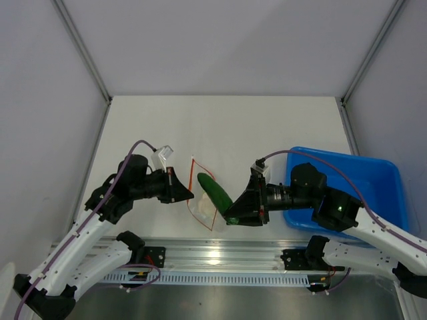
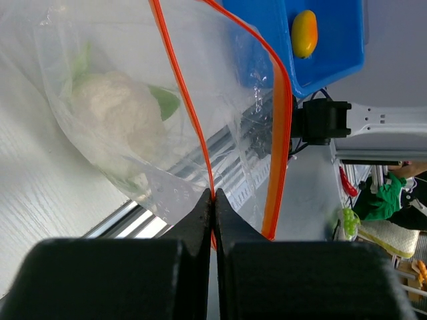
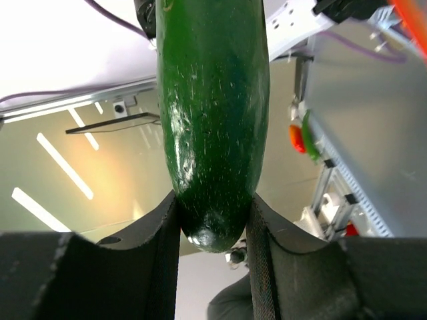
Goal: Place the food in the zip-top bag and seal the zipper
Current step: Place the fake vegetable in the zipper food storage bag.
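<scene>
The clear zip-top bag (image 1: 202, 208) hangs between my arms, its mouth open and its orange-red zipper (image 2: 179, 87) in two strips. My left gripper (image 2: 213, 197) is shut on one zipper strip and holds the bag up; in the top view the left gripper (image 1: 185, 193) is at the bag's left edge. The pale green-white leafy lump (image 2: 117, 123) lies inside the bag. My right gripper (image 3: 213, 220) is shut on the end of the dark green cucumber (image 3: 210, 113). In the top view the cucumber (image 1: 215, 191) slants over the bag's mouth. The yellow-orange fruit (image 2: 304, 32) lies in the blue tray.
The blue tray (image 1: 377, 180) stands at the right, partly under my right arm. The aluminium rail (image 1: 213, 257) runs along the near edge below the bag. Grey walls enclose the white table (image 1: 220, 127).
</scene>
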Controlling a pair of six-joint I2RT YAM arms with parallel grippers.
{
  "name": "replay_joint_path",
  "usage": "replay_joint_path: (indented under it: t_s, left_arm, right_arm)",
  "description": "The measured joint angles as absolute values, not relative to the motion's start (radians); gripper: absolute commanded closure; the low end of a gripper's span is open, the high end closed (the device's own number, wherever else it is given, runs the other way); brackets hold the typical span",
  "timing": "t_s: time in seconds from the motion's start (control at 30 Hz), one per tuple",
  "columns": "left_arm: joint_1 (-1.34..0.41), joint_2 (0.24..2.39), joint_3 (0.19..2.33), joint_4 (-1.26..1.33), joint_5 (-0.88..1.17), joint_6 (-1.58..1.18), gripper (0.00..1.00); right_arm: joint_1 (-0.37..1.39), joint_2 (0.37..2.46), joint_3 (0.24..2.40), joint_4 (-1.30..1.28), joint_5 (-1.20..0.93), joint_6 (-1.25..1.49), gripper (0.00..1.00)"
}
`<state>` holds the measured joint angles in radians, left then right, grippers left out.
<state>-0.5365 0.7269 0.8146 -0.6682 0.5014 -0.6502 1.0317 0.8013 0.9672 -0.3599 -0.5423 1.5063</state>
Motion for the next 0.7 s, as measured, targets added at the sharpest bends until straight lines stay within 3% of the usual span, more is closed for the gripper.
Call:
replay_joint_path:
  t_s: [0.27, 0.7]
  left_arm:
    - [-0.537, 0.737, 0.837, -0.669, 0.501, -0.647, 1.00]
    - [-0.537, 0.738, 0.840, -0.668, 0.502, -0.647, 1.00]
  right_arm:
    - [1.135, 0.896, 0.976, -0.358, -0.424, 1.592, 1.00]
    - [1.148, 0.889, 0.974, -0.449, -0.259, 1.671, 1.00]
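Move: The open mouth of the zip-top bag, where the right hand is taking the fake cucumber, is centred about 9 cm to that hand's left, 10 cm ahead and some 12 cm below. The left fingers, already pinching the orange rim, are roughly 13 cm left, 10 cm ahead and 12 cm below; the cauliflower in the bag lies about 8 cm left, 12 cm ahead and 22 cm down. From the left hand, the mouth's centre is level with it, 4 cm right and 1 cm lower. Still gripping the fake cucumber by one end, the right hand brings it towards the bag's mouth: first left about 3 cm, then down some 4 cm and a little forward. Its wrist turns clockwise and tips the cucumber's free end down by roughly 10 degrees each. The left fingers keep their pinch on the orange rim and rise barely 1 cm. ##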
